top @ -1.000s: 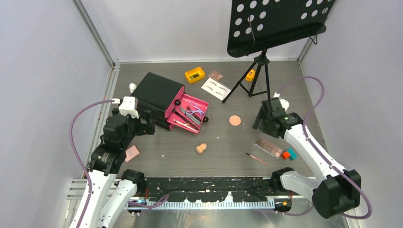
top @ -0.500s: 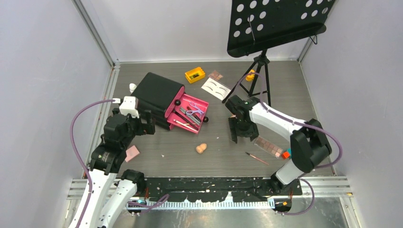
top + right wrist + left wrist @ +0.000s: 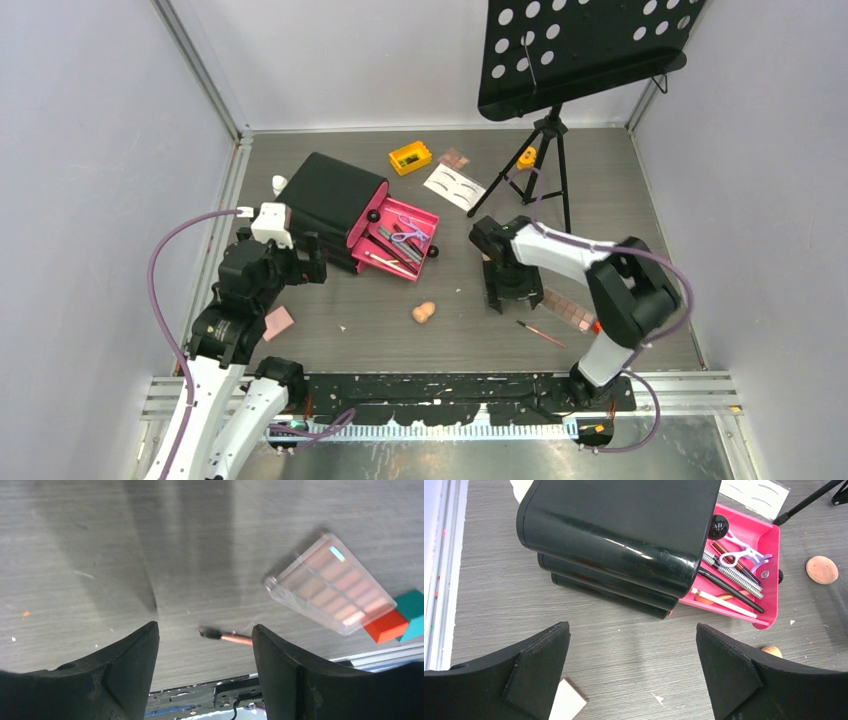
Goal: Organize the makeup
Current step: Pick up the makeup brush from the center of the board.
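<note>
My right gripper [image 3: 503, 297] [image 3: 205, 628] hangs open over bare table, nothing between its fingers. Just beyond its fingertips lies a thin brush [image 3: 227, 637] [image 3: 540, 333]. A brown palette [image 3: 330, 582] [image 3: 565, 308] lies to the right, with an orange block [image 3: 385, 628] and a teal block [image 3: 413, 609] beside it. My left gripper [image 3: 632, 627] [image 3: 305, 268] stands wide open and empty in front of the black chest [image 3: 335, 198]. Its pink drawer [image 3: 396, 240] is pulled out and holds lilac scissors [image 3: 744, 556] and brushes. A round peach sponge [image 3: 822, 570] lies right of the drawer, mostly hidden under my right arm in the top view.
An egg-shaped peach sponge [image 3: 424, 312] and a pink pad [image 3: 278, 322] lie near the front. A yellow box [image 3: 410, 157], small palette [image 3: 454, 158] and eyebrow card [image 3: 454, 186] sit at the back. The music stand [image 3: 580, 50] tripod stands back right. A white bottle [image 3: 279, 184] is behind the chest.
My right arm has swung left from the table's right side and come down near the round sponge, palette and brush. The left arm has not moved.
</note>
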Robot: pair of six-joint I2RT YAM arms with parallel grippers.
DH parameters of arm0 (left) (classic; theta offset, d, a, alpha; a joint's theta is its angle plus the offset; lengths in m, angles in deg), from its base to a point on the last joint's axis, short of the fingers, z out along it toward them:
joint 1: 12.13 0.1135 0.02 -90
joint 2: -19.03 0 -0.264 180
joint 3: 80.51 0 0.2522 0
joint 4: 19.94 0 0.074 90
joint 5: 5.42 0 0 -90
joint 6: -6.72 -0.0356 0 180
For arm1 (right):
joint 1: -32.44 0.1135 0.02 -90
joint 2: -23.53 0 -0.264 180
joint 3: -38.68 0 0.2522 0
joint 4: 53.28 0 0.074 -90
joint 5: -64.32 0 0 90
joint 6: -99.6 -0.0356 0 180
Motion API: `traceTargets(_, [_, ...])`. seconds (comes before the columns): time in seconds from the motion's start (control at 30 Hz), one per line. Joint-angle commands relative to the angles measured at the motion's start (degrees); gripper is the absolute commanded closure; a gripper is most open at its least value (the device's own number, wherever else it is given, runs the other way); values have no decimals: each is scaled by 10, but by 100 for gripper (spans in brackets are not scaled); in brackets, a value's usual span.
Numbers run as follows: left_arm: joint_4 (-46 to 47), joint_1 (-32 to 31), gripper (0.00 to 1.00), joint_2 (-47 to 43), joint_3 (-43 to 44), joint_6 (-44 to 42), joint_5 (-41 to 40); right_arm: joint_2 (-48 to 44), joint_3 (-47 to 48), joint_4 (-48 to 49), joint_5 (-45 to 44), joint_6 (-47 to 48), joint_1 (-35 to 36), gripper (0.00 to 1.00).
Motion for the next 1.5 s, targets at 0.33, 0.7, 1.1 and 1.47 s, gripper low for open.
traceTargets(0.33, [22,-2,0,-2,-1,-3,11,-146,-155,72,-55,-173,5,26])
traceTargets(0.7, [23,-2,0,5,0,-2,16,-239,-219,92,-44,-211,5,26])
traceTargets(1.1, [22,-2,0,4,0,-2,16,-266,-235,87,-38,-227,7,31])
traceTargets(1.47, [23,-2,0,4,0,-3,16,-266,-235,101,-38,-232,7,50])
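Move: From the right hand, low over the board, the makeup brush's middle lies about 6 cm back and 4 cm to the right, roughly 2 cm below. The eyeshadow palette is some 8 cm to the hand's right and 1 cm back; the red block is about 14 cm right and 5 back. The round puff is 8 cm ahead and 5 left. From the left hand the brush lies about 42 cm right, 12 back and 23 below. Whether the fingertips touch the makeup brush can't be told. The right hand first hops up about 3 cm, sinks again, and travels back about 5 cm and 3 cm right, down to the bristle end, turning clockwise some 20 degrees and tilting its fingertips outward. It slows over the brush, then the fingers start closing from about three-quarters open to half. ##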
